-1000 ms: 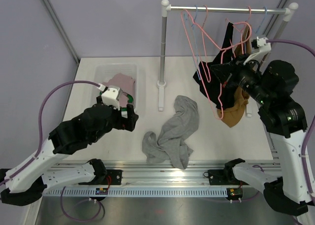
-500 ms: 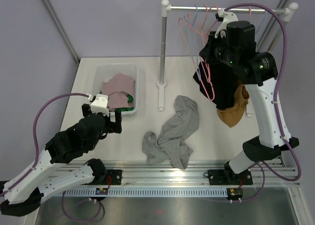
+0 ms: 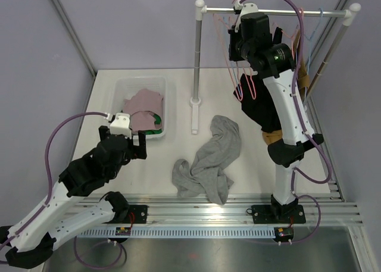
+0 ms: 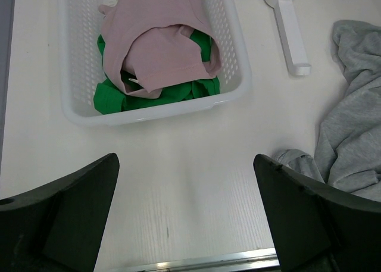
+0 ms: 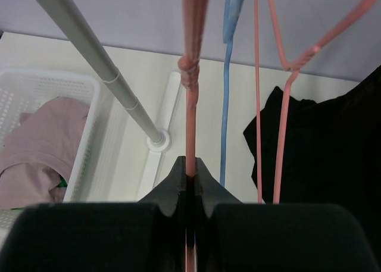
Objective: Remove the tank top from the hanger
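Note:
A black tank top (image 3: 262,108) hangs below the rail (image 3: 286,12), draped against thin pink hangers (image 3: 243,90). In the right wrist view it shows at the right edge (image 5: 324,147). High up by the rail, my right gripper (image 5: 189,168) is shut on the near shoulder of a pink hanger (image 5: 191,93). I cannot tell whether this held hanger carries the tank top. My left gripper (image 4: 186,165) stands wide open with nothing in it, above bare table just in front of the basket, seen from above too (image 3: 123,138).
A white basket (image 4: 77,114) with pink and green clothes stands at the left. A grey garment (image 3: 208,159) lies crumpled mid-table. A brown garment (image 3: 277,140) hangs behind the black one. A blue hanger (image 5: 226,105) and the rack's post (image 3: 197,58) are close by.
The right arm has swung left and back from the right side to the rail, gripper shut throughout. The left gripper pulled back from the basket toward the near edge.

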Robot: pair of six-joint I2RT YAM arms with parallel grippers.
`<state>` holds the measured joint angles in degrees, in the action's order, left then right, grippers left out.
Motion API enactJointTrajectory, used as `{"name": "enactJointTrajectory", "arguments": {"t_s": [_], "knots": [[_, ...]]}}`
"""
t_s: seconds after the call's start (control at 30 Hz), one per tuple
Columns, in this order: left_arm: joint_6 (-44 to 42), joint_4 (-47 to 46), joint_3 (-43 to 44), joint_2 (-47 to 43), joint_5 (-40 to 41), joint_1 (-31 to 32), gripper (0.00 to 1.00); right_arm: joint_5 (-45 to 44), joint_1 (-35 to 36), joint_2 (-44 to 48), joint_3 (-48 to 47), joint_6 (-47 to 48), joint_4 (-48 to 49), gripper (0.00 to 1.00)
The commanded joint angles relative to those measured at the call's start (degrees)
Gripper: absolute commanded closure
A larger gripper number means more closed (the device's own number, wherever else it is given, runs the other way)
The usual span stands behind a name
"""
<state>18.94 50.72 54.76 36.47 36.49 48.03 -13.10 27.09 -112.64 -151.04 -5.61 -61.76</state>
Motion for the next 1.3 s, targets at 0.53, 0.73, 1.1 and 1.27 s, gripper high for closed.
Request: {"name": "enactJointTrajectory", "arguments": {"t_s": [0.53, 0.73, 1.1, 1.27], "knots": [[-1.54, -4.4, -0.45, -0.26, -5.99, -1.71, 0.01, -4.65, 0.77, -7.25, -3.13, 2.36, 11.74, 1.0], [-1.98, -4.49, -0.1, 0.18, -7.83, -1.89, 0.01, -3.95, 1.47, -4.0, -1.27, 1.83, 11.13, 0.73], [4.24, -5.45, 5.09, 7.73, -17.23, -0.84, 0.01, 3.17, 2.0, 10.41, 3.64, -0.98, 7.18, 0.19], [9.62, -9.67, 4.74, 18.6, -15.57, 7.15, 0.01, 2.92, 1.91, 28.11, 22.86, -2.56, 8.83, 0.0]]}}
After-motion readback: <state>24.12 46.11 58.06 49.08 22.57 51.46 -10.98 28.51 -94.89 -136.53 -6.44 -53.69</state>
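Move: The right hand, gripping an empty pink hanger by its neck, has the rack's rail some 6 cm ahead, 1 cm left and 3 cm above. An empty blue hanger is about 5 cm ahead, 2 cm right; the rack post about 5 cm ahead, 11 cm left. From the open left hand, the grey tank top lies some 25 cm right, 2 cm ahead and 23 cm below; the white basket about 24 cm ahead, 2 cm left. Forward about 6 cm and then down some 4 cm goes the right hand, hooking the pink hanger over the rail left of the blue one; its fingers open wide, let go of the neck, and it backs off and climbs. The left hand, fingers staying open, creeps then speeds to its right, about 9 cm in all, towards the grey tank top, dipping slightly, tipping down and turning clockwise. ##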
